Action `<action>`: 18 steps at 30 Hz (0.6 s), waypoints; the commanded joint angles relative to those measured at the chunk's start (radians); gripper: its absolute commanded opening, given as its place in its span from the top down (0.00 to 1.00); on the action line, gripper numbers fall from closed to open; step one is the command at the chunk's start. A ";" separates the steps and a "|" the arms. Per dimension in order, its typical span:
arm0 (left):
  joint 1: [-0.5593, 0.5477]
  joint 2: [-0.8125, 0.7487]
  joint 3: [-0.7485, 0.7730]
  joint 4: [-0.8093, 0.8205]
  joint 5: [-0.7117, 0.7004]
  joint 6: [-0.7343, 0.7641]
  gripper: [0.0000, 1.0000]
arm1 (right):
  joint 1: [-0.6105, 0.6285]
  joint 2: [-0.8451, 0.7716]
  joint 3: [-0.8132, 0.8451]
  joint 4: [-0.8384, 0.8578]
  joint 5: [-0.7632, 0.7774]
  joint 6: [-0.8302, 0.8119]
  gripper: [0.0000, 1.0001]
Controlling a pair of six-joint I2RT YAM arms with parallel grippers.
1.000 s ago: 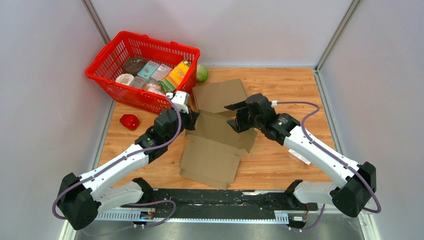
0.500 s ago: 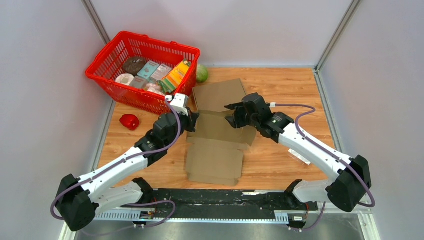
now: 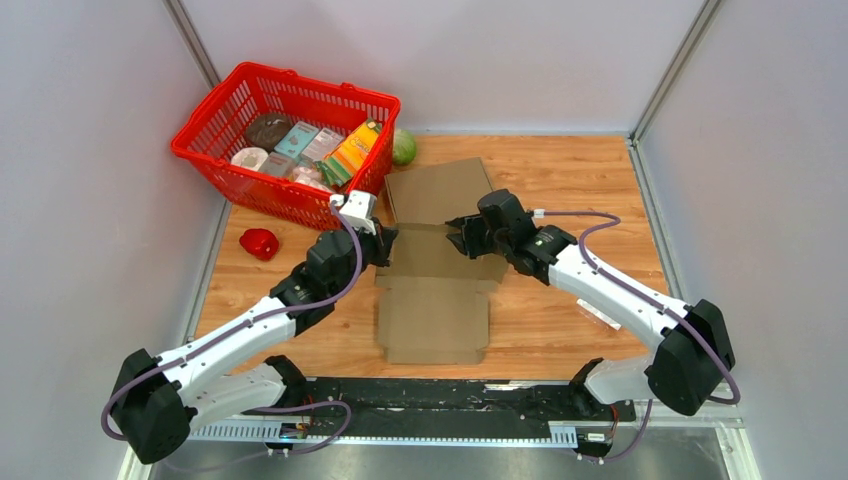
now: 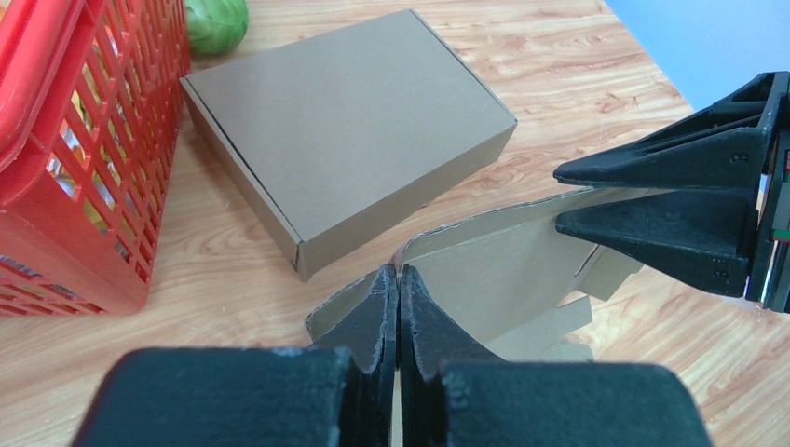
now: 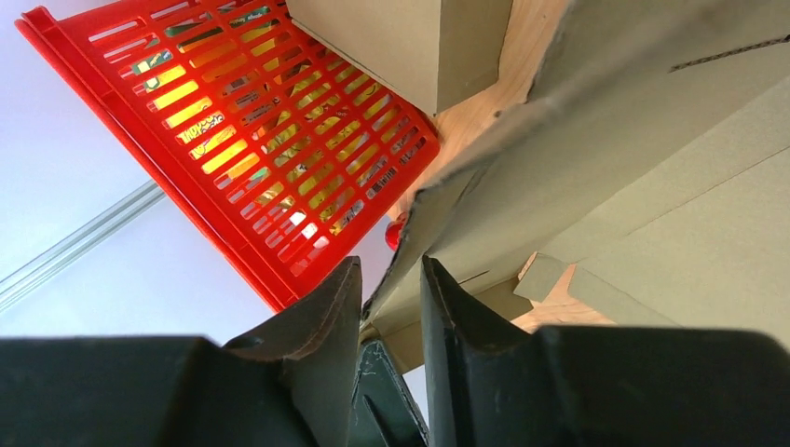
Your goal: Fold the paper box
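Note:
The paper box (image 3: 435,318) is a flat brown cardboard blank in the middle of the table, its far flap (image 3: 430,252) lifted off the wood. My left gripper (image 3: 386,240) is shut on the left corner of that flap; in the left wrist view the fingers (image 4: 398,279) pinch the card edge. My right gripper (image 3: 463,238) is at the flap's right end. Its jaws (image 5: 391,270) straddle the card edge with a visible gap on both sides, so it is open. The flap (image 4: 503,261) spans between both grippers.
A finished folded cardboard box (image 3: 440,190) lies just behind the blank. A red basket (image 3: 205,160) of groceries stands at the back left, a green ball (image 3: 404,147) beside it. A small red object (image 3: 259,243) lies left, a clear packet (image 3: 600,312) right.
The blank has swung square to the table edge. My right gripper slid left onto the flap's edge and its jaws narrowed. The left gripper kept its hold.

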 commanded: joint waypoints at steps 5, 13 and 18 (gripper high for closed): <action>-0.011 -0.024 -0.003 0.054 0.009 -0.007 1.00 | -0.006 0.003 -0.027 0.072 0.008 0.023 0.81; -0.008 -0.145 -0.012 -0.157 0.066 -0.053 0.59 | -0.009 -0.014 -0.089 0.143 0.027 -0.035 0.99; -0.008 -0.347 -0.029 -0.355 0.024 -0.071 0.51 | -0.013 -0.028 -0.147 0.247 0.051 -0.121 1.00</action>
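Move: The raised wall of the paper box has its left top corner already between the left fingers; its middle is about 11 cm to that hand's right, 1 cm below. From the right hand, half open astride the edge, that middle is 0 cm ahead, 1 cm left and 1 cm below. The closed carton lies some 12 cm ahead of the right hand, 2 cm left, 10 cm below; the red basket is roughly 18 cm ahead of the left hand, 20 cm left, 8 cm below. Right fingers pinch the wall's edge and lower about 3 cm; left fingers open, backing off some 4 cm, leftward. ##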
